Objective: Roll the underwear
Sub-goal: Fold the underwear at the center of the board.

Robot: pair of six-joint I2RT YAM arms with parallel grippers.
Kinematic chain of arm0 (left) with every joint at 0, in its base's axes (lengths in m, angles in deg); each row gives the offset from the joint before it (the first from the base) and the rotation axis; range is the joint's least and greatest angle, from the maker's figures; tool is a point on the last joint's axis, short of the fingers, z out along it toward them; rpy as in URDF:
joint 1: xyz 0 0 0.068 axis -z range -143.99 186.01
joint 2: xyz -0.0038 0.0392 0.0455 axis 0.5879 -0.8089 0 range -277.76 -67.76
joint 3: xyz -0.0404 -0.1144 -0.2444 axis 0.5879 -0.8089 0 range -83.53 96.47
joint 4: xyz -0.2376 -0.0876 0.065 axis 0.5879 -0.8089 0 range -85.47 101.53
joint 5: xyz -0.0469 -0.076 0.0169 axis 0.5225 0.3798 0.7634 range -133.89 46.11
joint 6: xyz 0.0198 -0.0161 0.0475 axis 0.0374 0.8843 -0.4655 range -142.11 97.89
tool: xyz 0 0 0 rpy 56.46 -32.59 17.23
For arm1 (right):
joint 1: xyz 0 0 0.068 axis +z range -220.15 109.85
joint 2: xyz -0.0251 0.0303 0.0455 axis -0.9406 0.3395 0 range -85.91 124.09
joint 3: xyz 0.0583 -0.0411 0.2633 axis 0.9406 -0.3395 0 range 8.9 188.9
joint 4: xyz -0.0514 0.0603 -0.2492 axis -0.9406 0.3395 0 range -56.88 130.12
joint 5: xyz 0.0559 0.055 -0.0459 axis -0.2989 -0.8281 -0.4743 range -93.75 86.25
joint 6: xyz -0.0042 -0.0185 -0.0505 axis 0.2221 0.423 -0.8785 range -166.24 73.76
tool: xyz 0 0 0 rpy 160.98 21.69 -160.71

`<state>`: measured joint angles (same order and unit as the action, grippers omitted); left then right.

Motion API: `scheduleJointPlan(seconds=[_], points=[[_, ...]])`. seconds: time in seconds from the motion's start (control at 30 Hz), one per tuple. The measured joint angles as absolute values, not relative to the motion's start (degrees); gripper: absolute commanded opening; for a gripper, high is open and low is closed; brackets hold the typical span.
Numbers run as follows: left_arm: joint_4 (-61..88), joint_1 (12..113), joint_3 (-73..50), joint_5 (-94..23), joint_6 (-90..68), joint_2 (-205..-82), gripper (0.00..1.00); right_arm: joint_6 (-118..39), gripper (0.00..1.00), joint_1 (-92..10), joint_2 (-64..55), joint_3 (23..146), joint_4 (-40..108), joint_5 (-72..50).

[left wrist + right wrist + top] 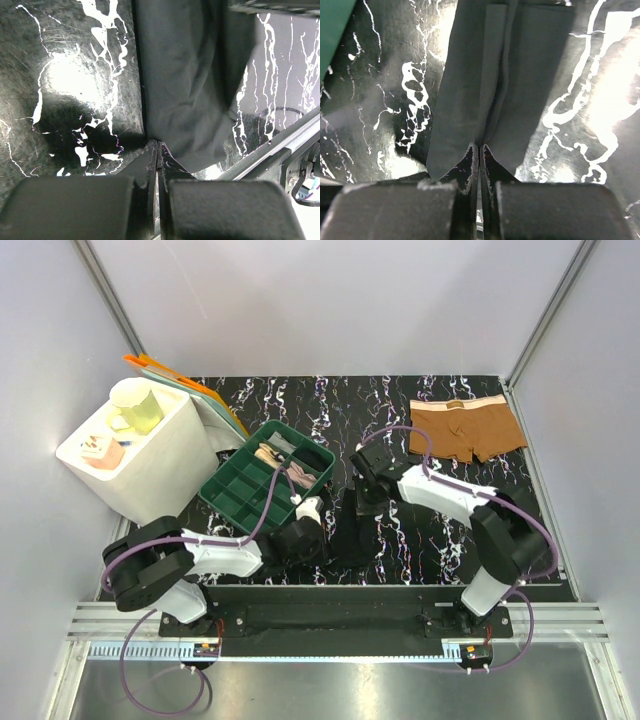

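The black underwear (pixel 347 530) lies as a narrow folded strip on the dark marbled table, between my two grippers. My left gripper (pixel 316 540) is shut, and a corner of the black fabric (pixel 185 75) is pinched at its tips (pixel 157 143). At the strip's far end my right gripper (pixel 363 498) is also shut. The black cloth (pixel 485 85) creases into its tips (pixel 480 146). The brown underwear (pixel 466 427), with a pale waistband, lies flat and apart at the back right.
A green compartment tray (pixel 240 490) holding rolled items stands left of centre, close to the left gripper. A white box (pixel 150 465) with a pale cup (pixel 137 405) stands at the far left, orange and green sheets (pixel 195 392) behind it. A metal rail (pixel 280 145) marks the near edge.
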<state>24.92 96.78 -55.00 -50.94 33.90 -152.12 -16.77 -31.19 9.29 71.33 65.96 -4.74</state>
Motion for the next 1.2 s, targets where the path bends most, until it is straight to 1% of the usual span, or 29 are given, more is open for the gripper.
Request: scheduleJointPlan(seconds=[0.2,0.5,0.83,0.93,0.97,1.07,1.1,1.17,1.2], points=[[24.92,96.78,-55.0,-50.92,33.75,-151.77,0.0,-15.78,0.0,-29.38,13.27,73.96,65.98,-4.7],[24.94,96.78,-55.0,-50.92,33.36,-151.75,0.0,-14.89,0.0,-27.78,15.56,77.8,65.8,-4.72],[24.92,96.78,-55.0,-50.92,33.31,-151.75,0.0,-14.86,0.0,-27.35,20.15,78.33,65.5,-4.87],[24.92,96.78,-55.0,-50.92,33.31,-151.75,0.0,-14.86,0.05,-27.33,20.81,78.37,65.45,-4.92],[24.92,96.78,-55.0,-50.92,33.31,-151.75,0.0,-14.89,0.12,-27.33,20.92,78.44,65.43,-4.94],[24.81,96.78,-55.0,-50.92,33.31,-151.7,0.0,-14.8,0.25,-27.33,21.01,78.72,65.3,-5.09],[24.55,96.78,-55.0,-50.94,33.31,-151.57,0.0,-14.86,0.33,-27.33,21.01,78.85,65.24,-5.24],[24.05,96.78,-55.0,-50.94,33.33,-151.03,0.0,-14.65,0.43,-27.33,21.01,78.98,65.08,-5.48],[23.65,96.78,-55.0,-50.96,33.33,-150.52,0.0,-14.84,0.52,-27.33,20.94,79.07,65.06,-5.57]])
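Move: The right hand holds the lifted flap of the black underwear. The left edge it goes to lies about 4 cm to its left, level with it fore and aft and some 4 cm lower. The underwear's middle is roughly 4 cm back and 3 cm left; the green box is centred about 22 cm left and 6 cm ahead. From the left hand, already pressing on the cloth, that spot on the edge lies about 10 cm ahead and 4 cm right. Still pinching the flap, the right hand carries it about 4 cm left over the underwear to the left edge, then lowers it some 3 cm almost straight down; once down, its fingers open to about a third and let the cloth go. Meanwhile the left hand's shut fingertips stay put, pressing on the cloth near its left edge, towards the near end. ##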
